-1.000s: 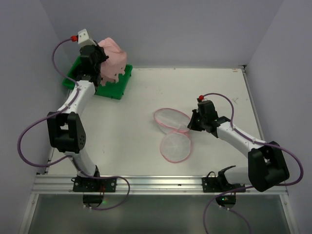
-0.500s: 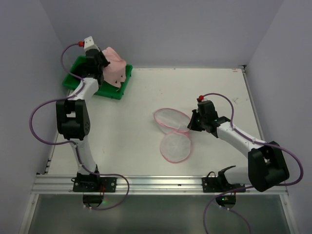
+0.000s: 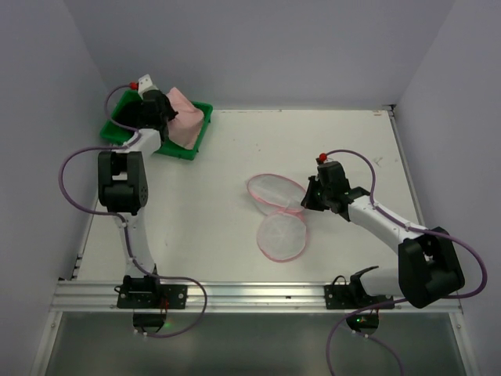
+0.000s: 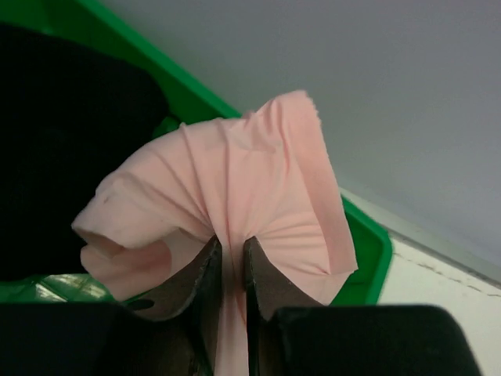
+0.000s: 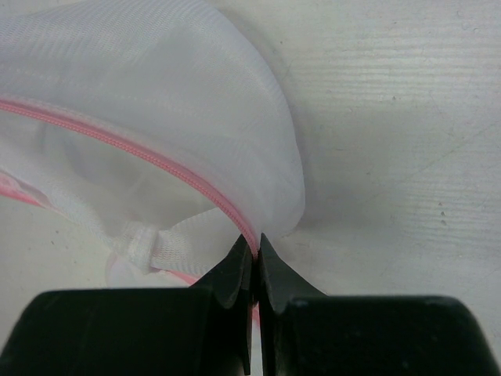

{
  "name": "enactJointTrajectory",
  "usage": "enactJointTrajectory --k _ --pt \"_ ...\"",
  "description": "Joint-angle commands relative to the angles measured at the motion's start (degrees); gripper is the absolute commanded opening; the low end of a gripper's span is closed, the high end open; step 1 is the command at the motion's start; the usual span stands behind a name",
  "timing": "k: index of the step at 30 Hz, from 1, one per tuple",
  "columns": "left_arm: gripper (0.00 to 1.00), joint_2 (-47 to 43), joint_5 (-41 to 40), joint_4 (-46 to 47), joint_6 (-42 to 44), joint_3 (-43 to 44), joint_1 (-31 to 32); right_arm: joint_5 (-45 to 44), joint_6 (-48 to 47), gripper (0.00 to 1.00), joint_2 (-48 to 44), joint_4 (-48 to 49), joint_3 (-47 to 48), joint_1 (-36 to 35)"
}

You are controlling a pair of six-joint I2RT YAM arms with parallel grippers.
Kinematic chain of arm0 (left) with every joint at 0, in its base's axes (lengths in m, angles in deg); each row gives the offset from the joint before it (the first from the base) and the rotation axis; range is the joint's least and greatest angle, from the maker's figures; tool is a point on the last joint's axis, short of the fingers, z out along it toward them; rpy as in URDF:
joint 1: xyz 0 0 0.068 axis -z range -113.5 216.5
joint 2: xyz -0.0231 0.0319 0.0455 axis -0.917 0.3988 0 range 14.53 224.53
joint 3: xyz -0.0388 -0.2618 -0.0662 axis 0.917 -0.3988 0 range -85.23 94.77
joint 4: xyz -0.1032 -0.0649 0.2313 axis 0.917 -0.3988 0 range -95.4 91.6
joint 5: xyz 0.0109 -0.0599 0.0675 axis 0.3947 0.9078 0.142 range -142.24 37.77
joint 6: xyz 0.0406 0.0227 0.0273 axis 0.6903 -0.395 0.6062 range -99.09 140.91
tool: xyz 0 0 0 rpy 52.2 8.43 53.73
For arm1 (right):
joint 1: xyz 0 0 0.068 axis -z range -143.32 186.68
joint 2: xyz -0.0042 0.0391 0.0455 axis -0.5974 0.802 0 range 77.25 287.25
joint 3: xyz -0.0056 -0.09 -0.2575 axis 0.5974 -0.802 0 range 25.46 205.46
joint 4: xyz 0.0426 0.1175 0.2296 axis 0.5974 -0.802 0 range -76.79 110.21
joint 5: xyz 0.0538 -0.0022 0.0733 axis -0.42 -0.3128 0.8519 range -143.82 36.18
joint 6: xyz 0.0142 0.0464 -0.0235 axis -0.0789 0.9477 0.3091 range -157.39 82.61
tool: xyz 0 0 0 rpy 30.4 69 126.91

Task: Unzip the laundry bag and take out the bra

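Observation:
The laundry bag [image 3: 275, 193] lies opened in the middle of the table, its two white mesh halves with pink zipper rims spread side by side. My right gripper [image 3: 304, 202] is shut on the bag's right edge; in the right wrist view the tips [image 5: 256, 244] pinch the pink zipper rim [image 5: 156, 160] of the mesh [image 5: 156, 78]. The bra [image 3: 182, 117], pale pink, is bunched over the green tray [image 3: 197, 144] at the back left. My left gripper [image 3: 161, 110] is shut on it, a fold of the fabric [image 4: 235, 176] squeezed between the tips [image 4: 232, 252].
The green tray's rim [image 4: 369, 249] shows below and right of the bra, close to the back wall. A dark item [image 4: 70, 141] lies in the tray to the left. Purple cables loop beside both arms.
My left arm has folded back and lowered the bra from above the tray down onto it. The right gripper and the bag have not moved.

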Motion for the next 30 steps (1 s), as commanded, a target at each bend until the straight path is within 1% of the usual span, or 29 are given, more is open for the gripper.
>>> enactJointTrajectory --k 1,2,3,5,6,8,9,10,13,14,15,17,18,19,20,21,23,24,25,28,30 --pt "0.21 3.79 -2.95 -3.04 -2.38 3.43 -2.71 0.62 -0.66 0.03 0.02 0.37 2.03 -0.04" --pt "0.28 4.06 -3.14 -3.76 -2.55 3.7 -2.97 0.62 -0.67 0.03 -0.16 0.28 2.03 -0.04" --pt "0.43 4.24 -3.23 -4.28 -2.64 3.97 -3.41 0.53 -0.75 0.03 -0.33 0.28 2.12 -0.04" --pt "0.61 3.19 -2.62 -5.08 -2.38 4.06 -3.77 0.44 -1.02 0.04 -0.51 0.2 2.38 -0.04" --pt "0.78 2.31 -2.35 -5.34 -2.12 3.97 -3.77 0.36 -1.28 0.04 -0.6 0.11 2.99 0.05" --pt "0.9 -1.01 0.62 -6.13 -1.07 3.88 -3.77 0.27 -1.63 0.05 -0.34 -0.07 3.79 -0.04" --pt "0.98 -2.52 1.77 -6.31 -0.8 3.53 -3.59 0.27 -2.07 0.06 0.01 -0.07 4.66 -0.04" --pt "1.0 -5.66 3.61 -6.83 -0.45 3.18 -3.42 0.27 -2.33 0.06 0.28 -0.07 5.1 -0.04" --pt "1.0 -10.51 5.47 -8.85 0.69 1.34 -2.01 0.62 -4.09 0.08 1.68 -0.51 7.65 0.05" --pt "1.0 -13.66 6.26 -10.34 1.91 0.72 -1.31 0.71 -5.14 0.1 2.21 -0.6 8.35 0.05" --pt "1.0 -15.35 6.7 -11.05 2.62 -0.76 0.87 0.71 -5.58 0.11 2.74 -0.77 9.75 -0.04" --pt "1.0 -19.55 8.19 -13.42 5.07 -2.53 3.16 1.14 -6.46 0.14 4.23 -1.12 10.9 0.05" --pt "1.0 -20.8 8.46 -13.52 5.96 -4.62 6.14 1.23 -6.47 0.3 4.67 -1.21 12.13 -0.04" --pt "1.0 -21.86 9.16 -16.56 6.93 -5.51 7.91 1.32 -6.29 0.37 5.28 -1.56 12.75 -0.04" --pt "1.0 -23.52 9.43 -17.38 8.5 -6.48 9.58 1.58 -5.94 0.44 5.46 -1.91 13.36 -0.04" --pt "1.0 -23.97 11.43 -17.99 8.78 -8.49 12.73 1.85 -5.76 0.54 5.29 -2.18 14.41 0.05" --pt "1.0 -25.02 15.99 -18.7 9.31 -10.78 15.73 1.5 -4.19 0.64 3.98 -2.79 15.3 -0.04" --pt "1.0 -25.29 16.72 -18.62 9.48 -12.01 18.53 0.45 -3.66 0.69 3.28 -3.05 15.39 -0.04" --pt "1.0 -25.21 17.33 -18.62 10.18 -13.68 20.12 -0.08 -3.22 0.77 2.4 -3.32 15.31 0.05" --pt "1.0 -23.89 18.04 -20.01 12.9 -14.75 25.31 -2.01 -0.93 0.83 -1.91 -4.72 12.85 0.05" --pt "1.0 -23.1 19.44 -20.46 14.23 -14.84 28.38 -2.11 1.17 0.84 -5.95 -5.51 9.0 -0.04"
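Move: The left hand still holds the bra over the green bin, whose middle is about 2 cm ahead, 5 cm left and 11 cm below. The black cloth in the bin lies some 12 cm left, 3 cm ahead and 12 cm down. The right hand still pinches the laundry bag's rim; the bag's middle is about 8 cm to its left, 3 cm back and 4 cm below. Left hand dips into the bin, releases bra, sweeps 30 cm right and back; right hand rises, releasing bag. ##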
